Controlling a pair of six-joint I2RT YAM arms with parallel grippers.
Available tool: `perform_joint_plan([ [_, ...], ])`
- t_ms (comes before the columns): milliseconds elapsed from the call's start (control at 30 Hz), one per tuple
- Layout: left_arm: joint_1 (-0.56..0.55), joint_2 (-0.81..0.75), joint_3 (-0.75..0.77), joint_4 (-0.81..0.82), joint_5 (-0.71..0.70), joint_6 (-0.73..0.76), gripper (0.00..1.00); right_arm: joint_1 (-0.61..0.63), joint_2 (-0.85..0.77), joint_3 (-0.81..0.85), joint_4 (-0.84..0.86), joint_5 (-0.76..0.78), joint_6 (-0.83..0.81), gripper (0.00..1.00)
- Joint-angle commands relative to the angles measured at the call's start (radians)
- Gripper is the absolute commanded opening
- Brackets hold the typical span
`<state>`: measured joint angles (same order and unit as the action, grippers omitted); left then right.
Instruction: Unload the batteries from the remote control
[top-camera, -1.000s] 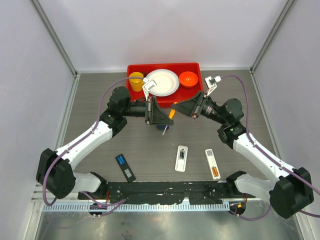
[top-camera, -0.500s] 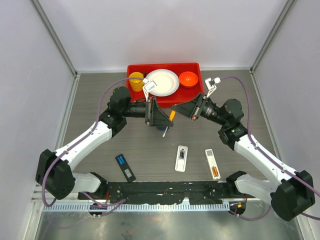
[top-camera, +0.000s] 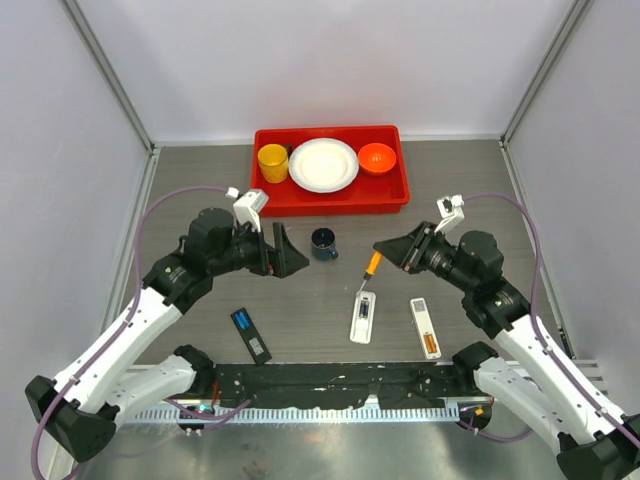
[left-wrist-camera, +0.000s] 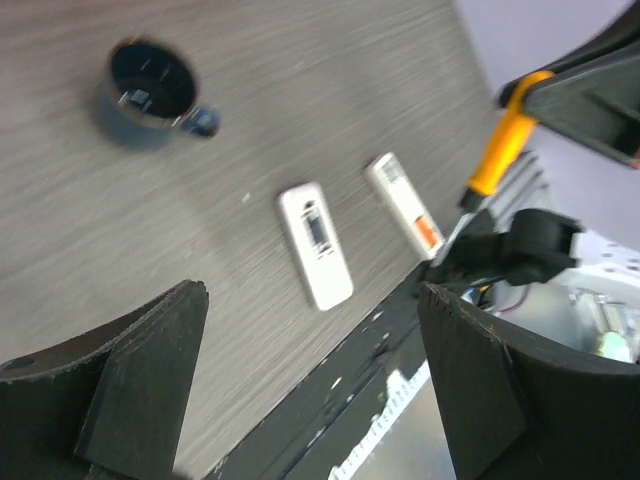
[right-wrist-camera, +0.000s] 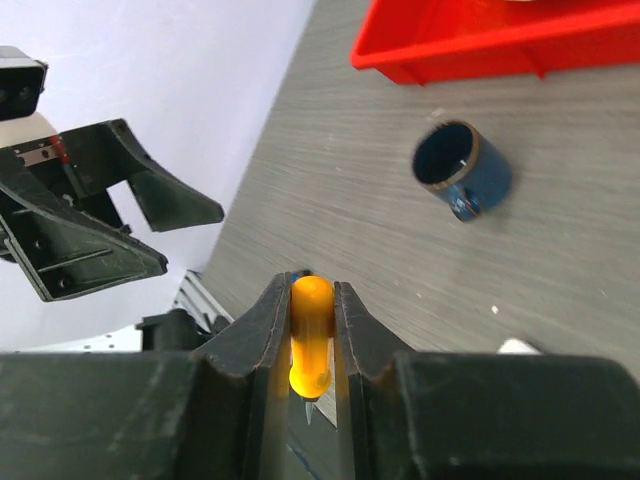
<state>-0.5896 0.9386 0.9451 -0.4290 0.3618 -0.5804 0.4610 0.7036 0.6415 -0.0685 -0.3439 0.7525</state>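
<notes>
The white remote control (top-camera: 363, 317) lies face down near the front edge, its bay a dark patch in the left wrist view (left-wrist-camera: 316, 243). I cannot make out the batteries in any view. My right gripper (top-camera: 386, 249) is shut on the orange handle of a screwdriver (top-camera: 371, 266), whose tip points down toward the remote's far end. The right wrist view shows the handle (right-wrist-camera: 311, 340) pinched between the fingers of that gripper (right-wrist-camera: 312, 290). My left gripper (top-camera: 290, 252) hangs open and empty left of centre, its jaws far apart (left-wrist-camera: 312, 330).
A dark blue cup (top-camera: 324, 243) stands between the two grippers. At the back, a red tray (top-camera: 398, 190) holds a yellow cup, a white plate and an orange bowl. A white strip with an orange patch (top-camera: 425, 328) lies right of the remote. A black strip (top-camera: 251, 334) lies front left.
The left gripper opened off the screwdriver and drew back to the left. The right gripper closed on the handle and carried it down toward the white remote. The cup is now uncovered.
</notes>
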Motion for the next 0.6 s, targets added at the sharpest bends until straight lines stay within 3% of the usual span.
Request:
perform_joint_plan([
  [0, -0.038, -0.04, -0.052, -0.215, -0.219, 0.039, 0.9, 0.001, -0.078, -0.048, -0.114, 0.077, -0.039, 0.01],
  [300, -0.194, -0.005, -0.157, -0.169, -0.337, -0.024, 0.9, 0.001, -0.278, -0.1, -0.243, 0.155, -0.055, 0.01],
  [567, -0.361, 0.045, -0.249, -0.061, -0.457, -0.124, 0.88, 0.002, -0.3, -0.072, -0.31, 0.206, -0.051, 0.01],
])
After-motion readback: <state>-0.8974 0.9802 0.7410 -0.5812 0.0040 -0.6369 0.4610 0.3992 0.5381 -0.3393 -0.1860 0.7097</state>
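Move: The white remote in the middle, with its battery bay open, lies about 16 cm to the right of my left hand, 5 cm back and some 25 cm below. The black remote lies about 14 cm to this hand's left and 10 cm back; the mug about 17 cm ahead and 5 cm right. From my right hand, holding the screwdriver, the middle remote is about 3 cm left, 5 cm back and 25 cm below; the other white remote is 14 cm right and 8 cm back. I sink my empty, still wide-open left hand about 13 cm towards the middle remote while drawing it back some 6 cm, first drifting a little left and then right again, and tip its fingers down by roughly 25 degrees. My right hand keeps its grip on the screwdriver and goes right, down and back, about 4 cm each way, bringing the blade over to the remote's right side. ##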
